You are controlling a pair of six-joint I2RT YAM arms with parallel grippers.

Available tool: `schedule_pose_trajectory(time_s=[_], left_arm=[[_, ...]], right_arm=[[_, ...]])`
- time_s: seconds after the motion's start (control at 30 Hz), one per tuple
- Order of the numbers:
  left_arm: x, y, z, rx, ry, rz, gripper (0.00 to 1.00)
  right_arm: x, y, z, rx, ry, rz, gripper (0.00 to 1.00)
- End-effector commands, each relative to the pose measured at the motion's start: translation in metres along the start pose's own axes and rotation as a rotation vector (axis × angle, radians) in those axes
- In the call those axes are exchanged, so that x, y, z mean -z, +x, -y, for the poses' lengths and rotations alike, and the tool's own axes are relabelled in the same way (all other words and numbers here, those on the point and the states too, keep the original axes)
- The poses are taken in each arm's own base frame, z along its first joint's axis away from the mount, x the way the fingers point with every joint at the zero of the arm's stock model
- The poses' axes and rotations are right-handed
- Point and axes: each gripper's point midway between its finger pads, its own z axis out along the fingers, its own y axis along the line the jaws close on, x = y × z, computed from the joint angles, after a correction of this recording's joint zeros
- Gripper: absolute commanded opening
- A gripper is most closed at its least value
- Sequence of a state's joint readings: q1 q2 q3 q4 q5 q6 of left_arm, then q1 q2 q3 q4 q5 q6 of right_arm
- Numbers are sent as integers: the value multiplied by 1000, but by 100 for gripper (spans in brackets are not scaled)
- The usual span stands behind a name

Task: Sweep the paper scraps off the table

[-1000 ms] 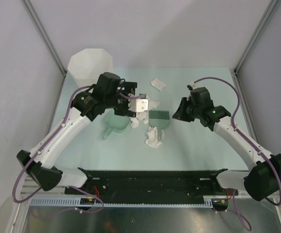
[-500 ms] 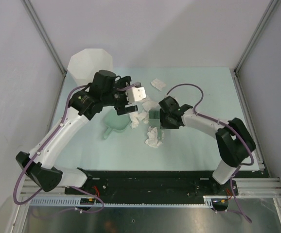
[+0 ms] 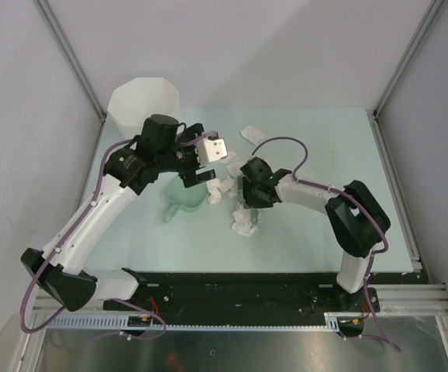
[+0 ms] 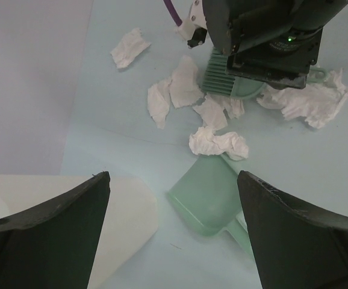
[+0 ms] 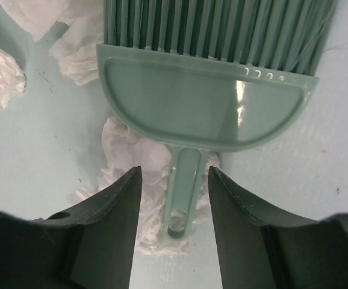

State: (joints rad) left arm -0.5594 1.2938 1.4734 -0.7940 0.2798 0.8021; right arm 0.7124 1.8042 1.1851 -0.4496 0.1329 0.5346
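Several crumpled white paper scraps lie mid-table: one wad (image 3: 245,220) near the front, a cluster (image 3: 222,187) behind it, and one (image 3: 251,133) at the back. A green hand brush (image 5: 204,108) lies among them, its handle (image 5: 183,192) resting over a wad (image 5: 139,180). My right gripper (image 5: 174,174) hangs over it, open, one finger on each side of the handle with a gap on both sides. Raised to the left, my left gripper (image 4: 173,177) is open and empty, looking down on a green dustpan (image 4: 213,195) and the scraps (image 4: 219,143).
A tall white faceted bin (image 3: 143,101) stands at the back left corner and shows beside my left finger (image 4: 126,217). The dustpan (image 3: 184,203) lies left of the scraps. The pale green table (image 3: 309,232) is edged by grey walls and a black front rail (image 3: 239,283).
My right arm swung left from the table's right side to over the brush, and its jaws went from shut to open. My left gripper turned slightly in place.
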Motion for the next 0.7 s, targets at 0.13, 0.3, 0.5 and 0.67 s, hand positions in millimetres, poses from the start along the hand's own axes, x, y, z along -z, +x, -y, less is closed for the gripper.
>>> schedule_pose_trajectory(time_s=[0.13, 0.3, 0.5, 0.67], left_arm=[[12, -16, -1, 18, -4, 72, 91], [11, -16, 1, 28, 2, 76, 91], [12, -14, 0, 26, -3, 69, 91], [10, -15, 2, 22, 12, 78, 91]], right_arm=[[-21, 6, 14, -5, 103, -25, 52], [-31, 15, 9, -17, 64, -72, 28], [-4, -5, 8, -32, 40, -19, 12], [37, -29, -4, -27, -38, 70, 9]])
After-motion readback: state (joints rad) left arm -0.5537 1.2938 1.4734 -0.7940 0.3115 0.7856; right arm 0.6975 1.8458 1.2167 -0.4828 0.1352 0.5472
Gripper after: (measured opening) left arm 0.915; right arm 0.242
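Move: Right under the right hand, some 2 cm down between its open fingers, is the brush handle, with the brush head about 7 cm farther ahead. The crumpled scrap lies under the handle, some 3 cm back and 2 cm left of the hand; the small scraps are about 6 cm ahead and 7 cm left, and the dustpan 4 cm ahead and 19 cm left. From the left hand the brush handle is roughly level ahead, 13 cm right and 28 cm below. Sinking about 2 cm with its half-open fingers astride the brush handle, the right hand then stops low and shuts them on it, pinching the handle from both sides. Once the fingers stop on the handle, the hand rises again by some 1 cm, the wrist keeping its attitude within a few degrees. ##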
